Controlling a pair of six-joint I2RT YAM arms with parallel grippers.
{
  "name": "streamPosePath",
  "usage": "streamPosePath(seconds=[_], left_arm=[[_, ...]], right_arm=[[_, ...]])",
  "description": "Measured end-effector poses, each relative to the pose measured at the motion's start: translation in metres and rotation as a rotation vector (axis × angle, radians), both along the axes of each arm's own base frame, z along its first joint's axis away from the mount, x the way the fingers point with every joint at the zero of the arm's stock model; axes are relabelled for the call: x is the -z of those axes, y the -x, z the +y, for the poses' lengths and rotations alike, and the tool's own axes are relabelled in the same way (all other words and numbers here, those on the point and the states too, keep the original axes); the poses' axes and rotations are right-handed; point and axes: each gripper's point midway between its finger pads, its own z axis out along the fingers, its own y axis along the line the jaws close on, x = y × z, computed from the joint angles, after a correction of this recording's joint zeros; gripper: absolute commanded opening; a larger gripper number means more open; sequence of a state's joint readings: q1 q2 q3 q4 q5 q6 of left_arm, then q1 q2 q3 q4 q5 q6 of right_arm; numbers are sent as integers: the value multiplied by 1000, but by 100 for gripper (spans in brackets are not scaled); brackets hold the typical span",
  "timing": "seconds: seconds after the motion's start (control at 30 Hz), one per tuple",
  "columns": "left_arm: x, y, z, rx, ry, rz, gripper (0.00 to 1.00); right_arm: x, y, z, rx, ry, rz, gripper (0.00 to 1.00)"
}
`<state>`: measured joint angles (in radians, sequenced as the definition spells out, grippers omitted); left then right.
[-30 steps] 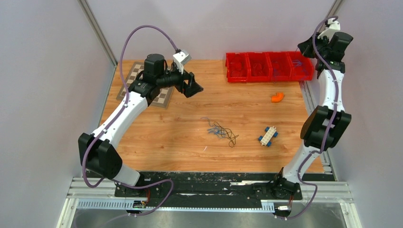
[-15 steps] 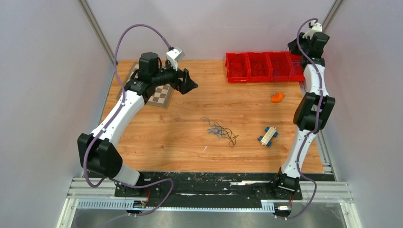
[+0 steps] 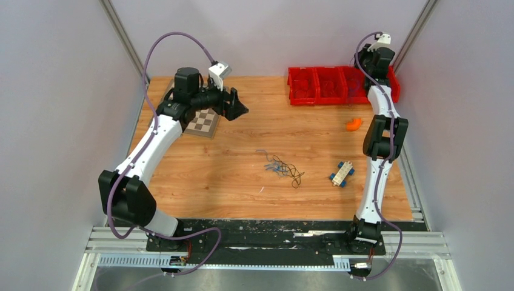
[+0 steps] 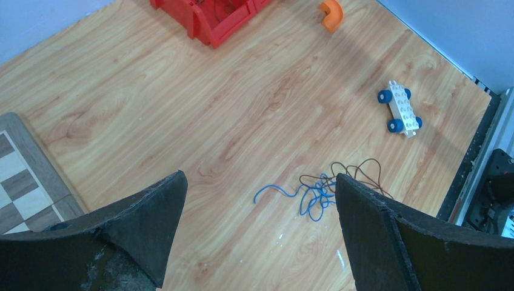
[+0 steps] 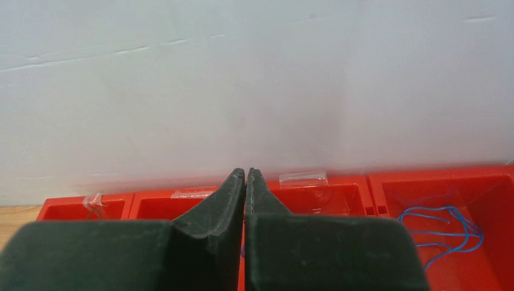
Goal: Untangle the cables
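A small tangle of cables (image 3: 280,167), blue and dark brown, lies on the wooden table near the middle. The left wrist view shows the blue cable (image 4: 312,197) looped together with the dark brown cable (image 4: 357,173). My left gripper (image 3: 238,108) hangs high above the table's back left, well away from the tangle, its jaws wide open (image 4: 260,177) and empty. My right gripper (image 3: 371,62) is at the back right over the red bins, shut (image 5: 245,173), with nothing visible between its tips. Another blue cable (image 5: 448,227) lies in the rightmost bin.
A row of red bins (image 3: 327,85) stands along the back edge. An orange curved piece (image 3: 353,124) and a white toy block with blue wheels (image 3: 342,173) lie on the right side. A checkerboard mat (image 3: 206,121) lies at the back left.
The right arm has straightened and swung left, carrying its shut gripper from the far right bin along the row. The left gripper drew back slightly to the left, still open.
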<state>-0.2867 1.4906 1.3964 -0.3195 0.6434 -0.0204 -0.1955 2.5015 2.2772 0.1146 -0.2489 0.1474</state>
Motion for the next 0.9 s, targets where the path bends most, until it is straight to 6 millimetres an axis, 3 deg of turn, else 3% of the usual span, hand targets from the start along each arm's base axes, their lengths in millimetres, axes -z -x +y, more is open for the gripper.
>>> streamPosePath(seconds=[0.07, 0.2, 0.33, 0.47, 0.57, 0.7, 0.8, 0.83, 0.9], left_arm=[[2, 0, 2, -3, -3, 9, 100], [5, 0, 6, -10, -8, 22, 100], [9, 3, 8, -6, -25, 34, 100], [11, 2, 9, 22, -63, 47, 100], [12, -1, 6, 65, -87, 53, 100], [34, 3, 5, 119, -118, 102, 100], [58, 11, 3, 156, -126, 148, 100], [68, 16, 3, 169, -126, 165, 100], [93, 27, 0, 207, -146, 185, 100]], right_arm=[[5, -3, 0, 12, 5, -4, 16], [19, -3, -3, 28, 5, 20, 47], [33, 2, -6, 16, 1, 56, 56], [52, 26, -3, -39, -5, 150, 73], [41, 58, 7, -132, 30, 208, 83], [-15, 119, 38, -330, 123, 232, 91], [-57, 186, 86, -504, 221, 216, 91], [-64, 209, 107, -567, 257, 209, 91], [-59, 261, 155, -716, 314, 226, 91]])
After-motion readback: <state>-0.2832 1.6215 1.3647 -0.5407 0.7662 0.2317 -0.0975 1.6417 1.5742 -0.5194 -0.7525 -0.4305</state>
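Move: From the right hand, the third compartment of the red bin lies some 16 cm below, about 3 cm back and 2 cm right. The second compartment is about 13 cm to the left of it, the fourth 12 cm to its right. The last cable tangle lies 42 cm back, 35 cm left and 20 cm down; from the left hand it is about 8 cm back, 18 cm right and 28 cm down, with the toy car some 24 cm right of the tangle. Open the right gripper wide while sinking about 5 cm over the bin to let go of the purple cable, then swing it back some 26 cm and left 15 cm, rising again, towards the remaining tangle and turning about 40 degrees counter-clockwise. Meanwhile lower the left gripper about 9 cm and draw it slightly back towards the tangle, fingers still wide open, tipping them down a little and turning clockwise. ##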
